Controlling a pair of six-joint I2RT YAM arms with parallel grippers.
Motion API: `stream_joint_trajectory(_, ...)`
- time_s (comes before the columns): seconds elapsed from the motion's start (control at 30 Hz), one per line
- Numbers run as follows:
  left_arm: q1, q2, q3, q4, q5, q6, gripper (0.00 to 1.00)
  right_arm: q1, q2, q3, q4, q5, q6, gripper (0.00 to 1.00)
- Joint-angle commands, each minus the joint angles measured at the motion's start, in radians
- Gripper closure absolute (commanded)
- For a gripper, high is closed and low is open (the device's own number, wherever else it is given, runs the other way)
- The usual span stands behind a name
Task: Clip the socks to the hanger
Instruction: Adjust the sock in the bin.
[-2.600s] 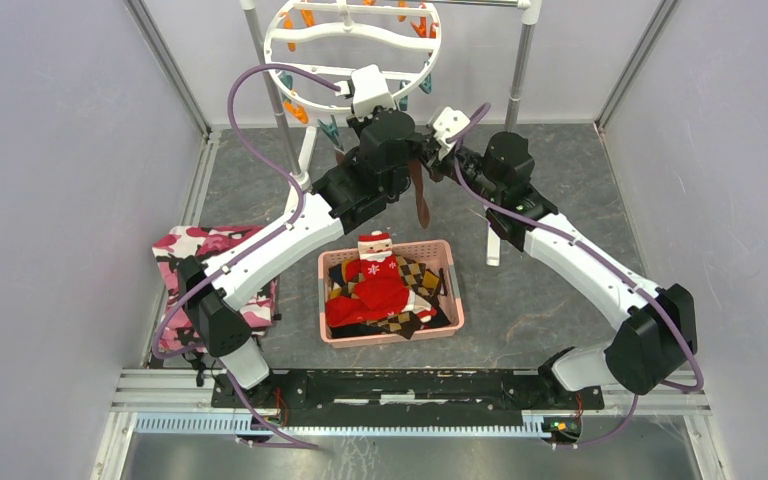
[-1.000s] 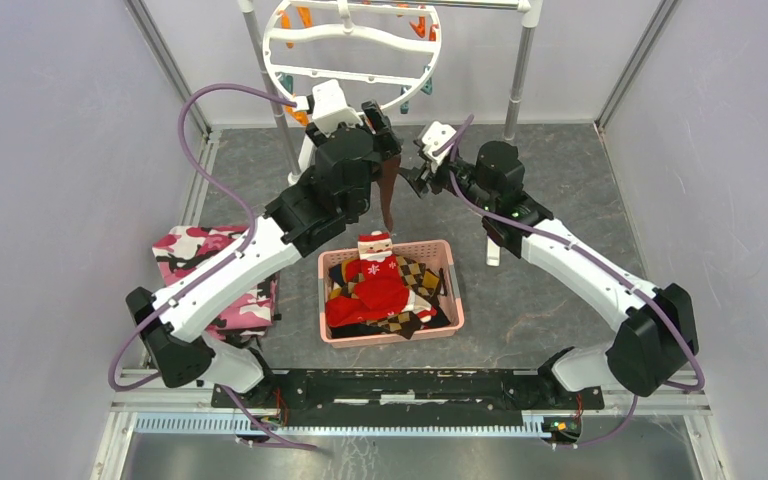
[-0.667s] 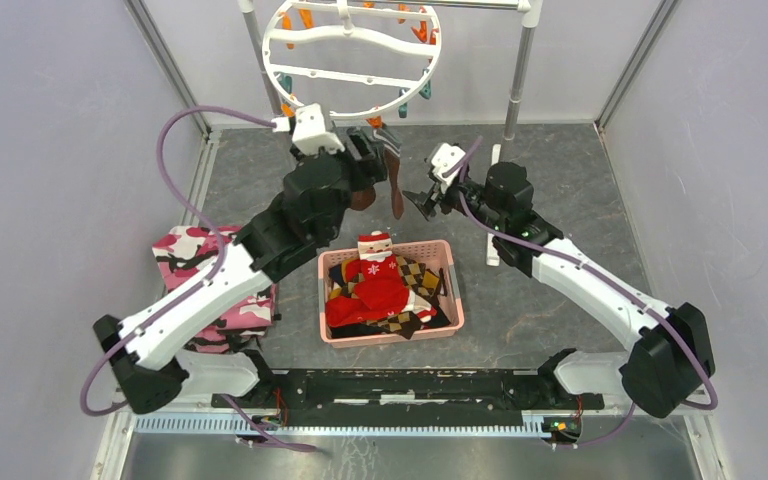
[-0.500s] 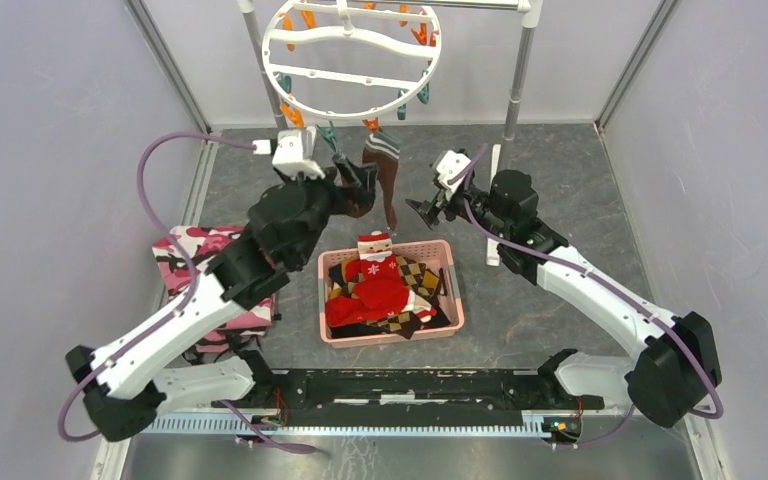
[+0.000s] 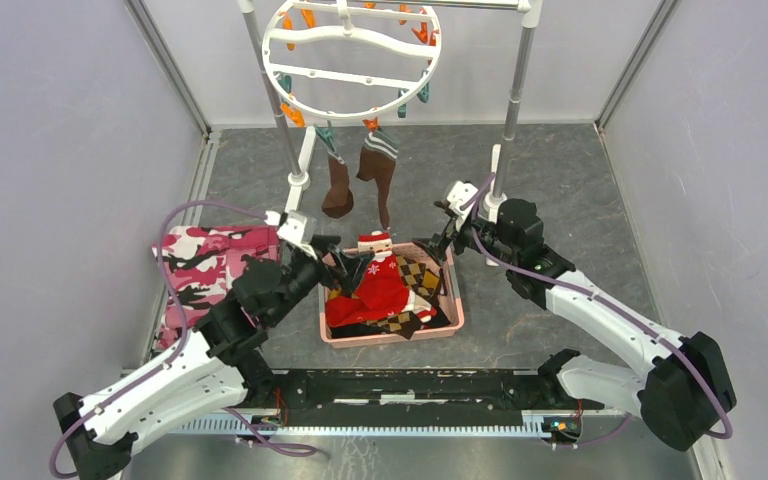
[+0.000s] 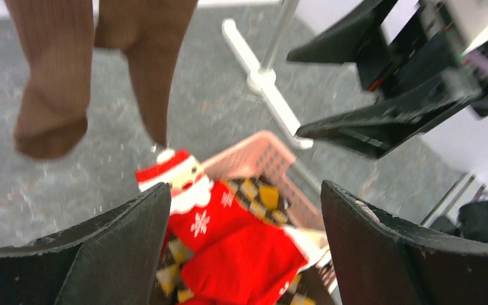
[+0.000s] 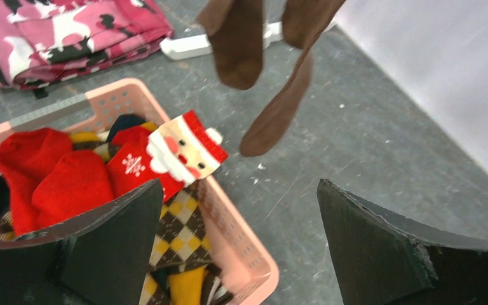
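Note:
Two dark brown socks (image 5: 360,180) hang side by side from clips on the front rim of the round white hanger (image 5: 352,55); one has a grey-and-white striped cuff. They also show at the top of the left wrist view (image 6: 57,76) and the right wrist view (image 7: 241,38). My left gripper (image 5: 343,266) is open and empty, low over the left end of the pink basket (image 5: 455,290), well below the socks. My right gripper (image 5: 434,246) is open and empty near the basket's back right corner.
The pink basket (image 7: 241,238) holds a red Santa sock (image 5: 375,275) and brown-and-cream argyle socks (image 5: 415,275). A folded pink camouflage cloth (image 5: 210,270) lies left of the basket. The white-and-metal pole rack (image 5: 515,90) stands behind, its foot near my right arm.
Both arms have drawn back from the hanger and come down toward the basket. The left gripper has let go of the brown sock, which now hangs beside the other one.

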Motion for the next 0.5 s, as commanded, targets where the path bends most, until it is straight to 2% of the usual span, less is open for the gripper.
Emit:
stream_joint_trajectory(0.0,0.003,-0.058,-0.125,0.068,0.008,-0.050,0.07,-0.001,-0.022,-0.053,0.035,-0.071,0.057,0.02)
stream_joint_trajectory(0.2,0.003,-0.104,-0.211,0.089,-0.011,-0.096,0.06,0.027,0.006,-0.091,0.011,-0.183,0.083,0.02)
stream_joint_trajectory(0.47,0.003,-0.100,-0.258,0.108,-0.059,-0.112,0.06,0.162,0.109,-0.074,-0.030,-0.110,0.030,0.02)
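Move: The red Santa sock's middle lies about 6 cm back, 10 cm left and 15 cm below the right hand. The argyle sock in the bin is some 7 cm back, 5 cm left and 16 cm below that hand, while the long brown hanging sock is 12 cm ahead, 9 cm left and slightly above. From the left hand the Santa sock is about 5 cm ahead, 7 cm right, 19 cm down. Both open hands descend about 7 cm towards the bin's socks, the right also drawing back as far and leftwards. ##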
